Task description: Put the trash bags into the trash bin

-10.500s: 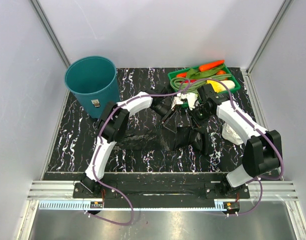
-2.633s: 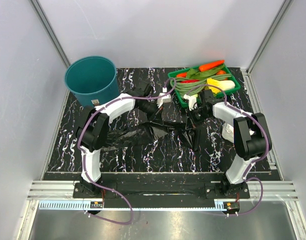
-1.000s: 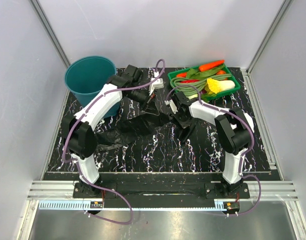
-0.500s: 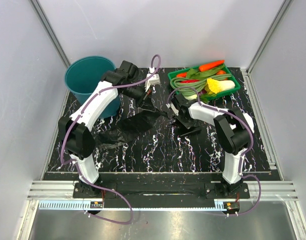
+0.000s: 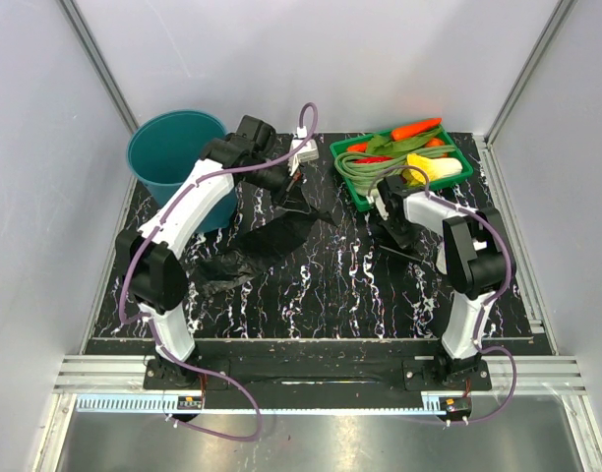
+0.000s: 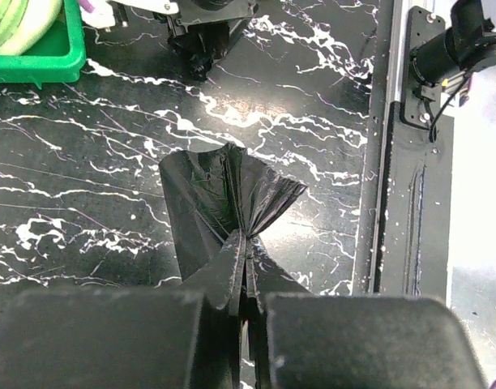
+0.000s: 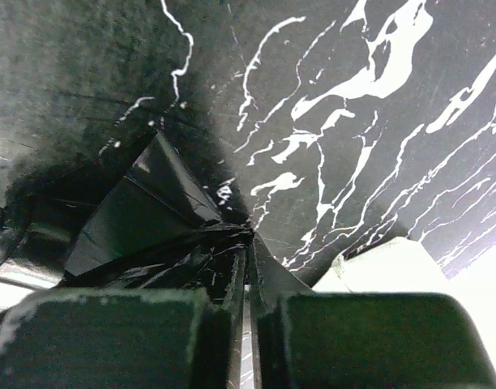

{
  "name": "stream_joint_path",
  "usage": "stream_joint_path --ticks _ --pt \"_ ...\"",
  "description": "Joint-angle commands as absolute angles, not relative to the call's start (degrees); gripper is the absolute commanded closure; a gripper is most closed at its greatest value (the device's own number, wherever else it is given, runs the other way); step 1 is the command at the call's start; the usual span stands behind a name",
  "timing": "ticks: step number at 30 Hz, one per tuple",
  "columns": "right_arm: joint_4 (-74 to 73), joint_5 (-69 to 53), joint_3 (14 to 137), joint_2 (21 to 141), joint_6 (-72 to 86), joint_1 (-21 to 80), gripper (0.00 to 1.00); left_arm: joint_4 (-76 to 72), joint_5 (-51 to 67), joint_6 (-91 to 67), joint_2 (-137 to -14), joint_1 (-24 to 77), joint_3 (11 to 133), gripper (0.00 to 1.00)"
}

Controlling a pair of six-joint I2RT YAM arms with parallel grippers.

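The round teal trash bin (image 5: pixel 178 152) stands at the back left of the table. Just right of its rim, my left gripper (image 5: pixel 289 185) is raised and shut on a black trash bag (image 5: pixel 276 231), which hangs down and trails onto the table. In the left wrist view the fingertips (image 6: pixel 246 251) pinch the gathered film (image 6: pixel 224 194). My right gripper (image 5: pixel 392 234) is low over the table, in front of the tray. Its jaws (image 7: pixel 250 243) are shut on glossy black film of another trash bag (image 7: pixel 134 219), little of which shows from above.
A green tray (image 5: pixel 462 169) of vegetables sits at the back right, close behind my right gripper; its corner also shows in the left wrist view (image 6: pixel 37 66). Metal rails run along the table's near edge and grey walls close it in on three sides.
My left gripper has risen with the bag, moving back and left toward the bin. My right arm has swung right, away from the left gripper, to in front of the tray.
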State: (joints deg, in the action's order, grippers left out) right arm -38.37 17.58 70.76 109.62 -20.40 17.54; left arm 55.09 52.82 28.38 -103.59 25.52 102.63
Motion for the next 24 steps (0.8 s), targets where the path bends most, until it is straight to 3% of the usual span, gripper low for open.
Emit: stream_joint_path --ticks 1,4,7,8,14,24 --pt "-40.16 16.17 73.47 107.32 -21.97 17.32 0.85 50.72 51.68 26.90 -104.15 26.72 103.97 1.00" --pt "-40.78 16.00 73.91 104.86 -22.24 17.31 0.65 50.54 51.24 26.81 -105.20 27.07 104.76 1.00" --pt "-42.44 15.12 75.14 101.87 -21.89 16.96 0.37 50.54 51.33 26.63 -106.17 27.25 105.64 1.00" --pt "-43.15 14.33 75.84 101.08 -21.71 16.70 0.34 50.36 51.24 26.54 -106.43 27.16 105.82 1.00" --pt "-48.85 7.83 80.41 97.21 -20.57 15.56 0.29 48.08 50.71 24.26 -107.75 27.60 106.78 1.00" --pt "-56.07 -8.68 85.43 93.53 -21.79 10.81 0.31 46.15 50.62 21.27 -109.16 28.30 108.28 1.00"
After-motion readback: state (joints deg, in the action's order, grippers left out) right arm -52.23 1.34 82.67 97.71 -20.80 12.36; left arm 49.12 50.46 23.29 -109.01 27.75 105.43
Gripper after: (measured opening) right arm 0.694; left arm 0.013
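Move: My nearly shut right fingers hold one end of the black bag roll low over the table; its middle lies about 3 cm to their left, 1 cm back and 1 cm lower. The vegetable basket is about 20 cm straight ahead, and the white bag about 15 cm to the right and 4 cm back. From my left hand, which holds the torn-off black bag, the roll lies some 26 cm right, 10 cm back and 23 cm below. I open my right fingers wide and let go of the black roll near the table, then lift that hand about 11 cm almost straight up, off the roll, its fingertips swinging some 15 degrees towards the left. My left hand keeps its pinch on the torn-off bag and eases a few centimetres right, forward and a little down. ##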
